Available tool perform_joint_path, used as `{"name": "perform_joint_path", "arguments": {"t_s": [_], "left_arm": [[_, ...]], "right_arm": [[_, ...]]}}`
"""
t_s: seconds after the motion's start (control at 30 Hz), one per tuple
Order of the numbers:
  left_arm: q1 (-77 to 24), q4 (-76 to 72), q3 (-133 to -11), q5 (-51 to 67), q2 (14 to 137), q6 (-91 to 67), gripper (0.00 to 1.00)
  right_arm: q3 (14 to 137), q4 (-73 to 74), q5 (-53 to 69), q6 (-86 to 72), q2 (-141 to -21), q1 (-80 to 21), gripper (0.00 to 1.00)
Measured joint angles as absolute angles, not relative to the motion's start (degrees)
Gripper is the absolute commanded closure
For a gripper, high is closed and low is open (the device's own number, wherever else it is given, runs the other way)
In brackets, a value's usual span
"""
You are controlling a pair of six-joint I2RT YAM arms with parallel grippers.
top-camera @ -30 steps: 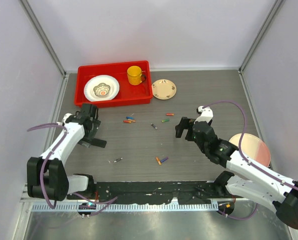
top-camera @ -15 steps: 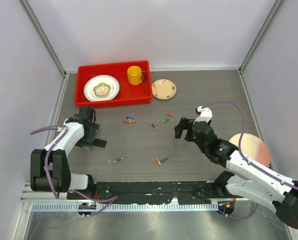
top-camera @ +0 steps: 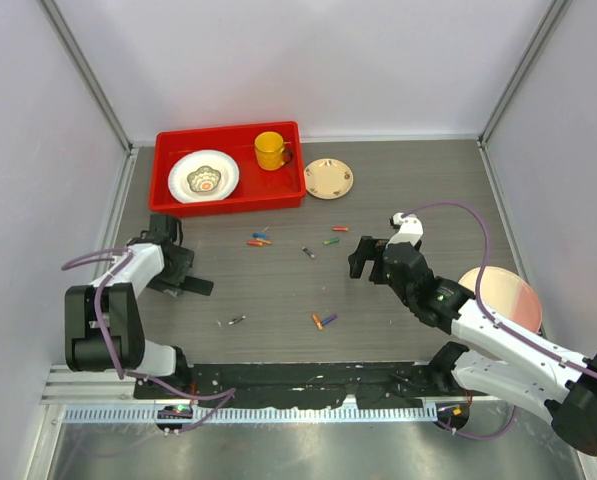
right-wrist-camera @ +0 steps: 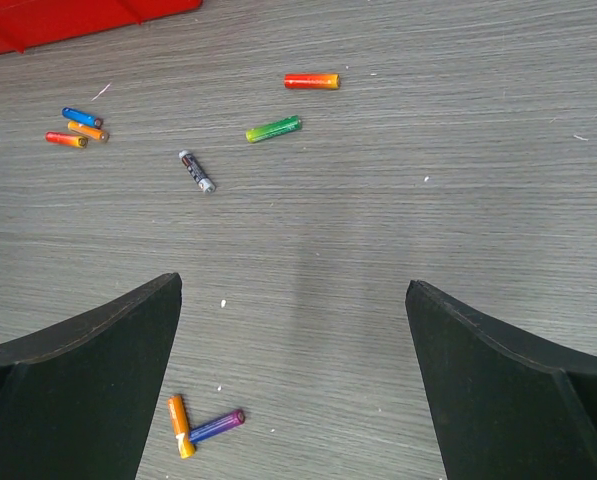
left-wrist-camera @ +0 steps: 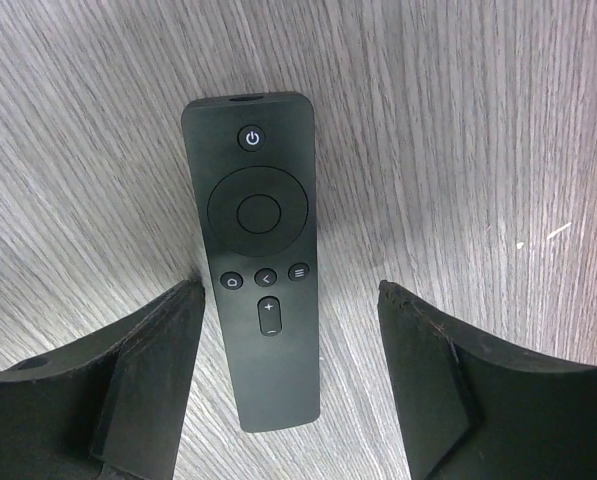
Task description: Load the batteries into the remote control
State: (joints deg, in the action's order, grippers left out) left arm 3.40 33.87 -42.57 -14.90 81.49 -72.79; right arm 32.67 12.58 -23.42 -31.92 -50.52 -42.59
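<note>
The black remote control (left-wrist-camera: 261, 260) lies flat on the table with its buttons up, power button at the far end. My left gripper (left-wrist-camera: 290, 292) hangs over its near half with the jaws open to either side; the left finger is close to the remote's edge and the right finger stands well off it. From above, the remote (top-camera: 196, 286) pokes out from under the left gripper (top-camera: 168, 266). Several batteries lie loose on the table: an orange one (right-wrist-camera: 181, 426) touching a purple one (right-wrist-camera: 216, 425), a green one (right-wrist-camera: 273, 129), a red-orange one (right-wrist-camera: 311, 81). My right gripper (right-wrist-camera: 293, 290) is open and empty above bare table.
A red tray (top-camera: 230, 198) at the back left holds a white dish and a yellow cup (top-camera: 270, 150). A small patterned plate (top-camera: 329, 178) sits beside it, and a pink plate (top-camera: 508, 295) lies at the right. More batteries (top-camera: 259, 240) are scattered mid-table.
My left arm has folded back and its gripper has come down over the remote, with the jaws narrowing. The right arm has hardly moved.
</note>
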Motion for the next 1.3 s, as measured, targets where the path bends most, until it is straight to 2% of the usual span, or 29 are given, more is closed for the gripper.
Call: {"name": "perform_joint_path", "arguments": {"t_s": [0.23, 0.37, 0.63, 0.73, 0.77, 0.93, 0.97, 1.3], "left_arm": [[3.46, 35.20, -44.23, -15.33, 83.37, -71.68, 0.34], [3.46, 37.17, -45.84, -15.88, 85.12, -71.50, 0.43], [3.51, 39.38, -46.78, -16.84, 86.41, -71.37, 0.55], [3.51, 39.59, -46.83, -16.86, 86.50, -71.31, 0.66], [3.51, 39.55, -46.83, -16.82, 86.50, -71.29, 0.76], [3.51, 39.11, -46.24, -16.23, 85.21, -69.87, 0.93], [3.51, 39.27, -46.11, -15.99, 84.66, -69.38, 0.99], [1.65, 39.48, -50.24, -10.50, 74.22, -62.50, 1.00]], "right_arm": [[32.67, 12.69, -23.38, -32.25, -50.65, -42.59, 0.00], [32.67, 12.73, -23.18, -32.71, -50.65, -42.59, 0.00], [32.67, 12.82, -22.55, -33.41, -50.61, -42.59, 0.00], [32.67, 13.10, -22.55, -33.45, -50.37, -42.59, 0.00], [32.67, 13.23, -22.57, -33.45, -50.22, -42.59, 0.00], [32.67, 13.80, -22.57, -33.56, -48.90, -42.59, 0.00], [32.67, 13.87, -22.57, -33.58, -48.69, -42.59, 0.00], [32.67, 14.17, -22.59, -33.32, -48.25, -42.59, 0.00]]}}
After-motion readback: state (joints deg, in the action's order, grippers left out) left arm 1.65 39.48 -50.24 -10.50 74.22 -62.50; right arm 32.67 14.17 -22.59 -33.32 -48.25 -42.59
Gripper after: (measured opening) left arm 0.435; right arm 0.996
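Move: The remote lies right under the left gripper, between its open fingers: its middle is roughly 2 cm to the left, 1 cm back and 1 cm below. The dark battery lies about 11 cm right and 10 cm back, the three-battery cluster some 17 cm right and 10 cm ahead, and the red tray's middle about 28 cm ahead, 10 cm right. From the right gripper the remote is about 42 cm left, level fore and aft, some 13 cm below. Ease the left gripper about 1 cm back and slightly down while closing its fingers, to pinch the remote by its long edges, just off its middle on the plain-end side. Once it is gripped, lift about 7 cm, slowly then faster, swinging forward and right towards the battery cluster with a small clockwise turn. ##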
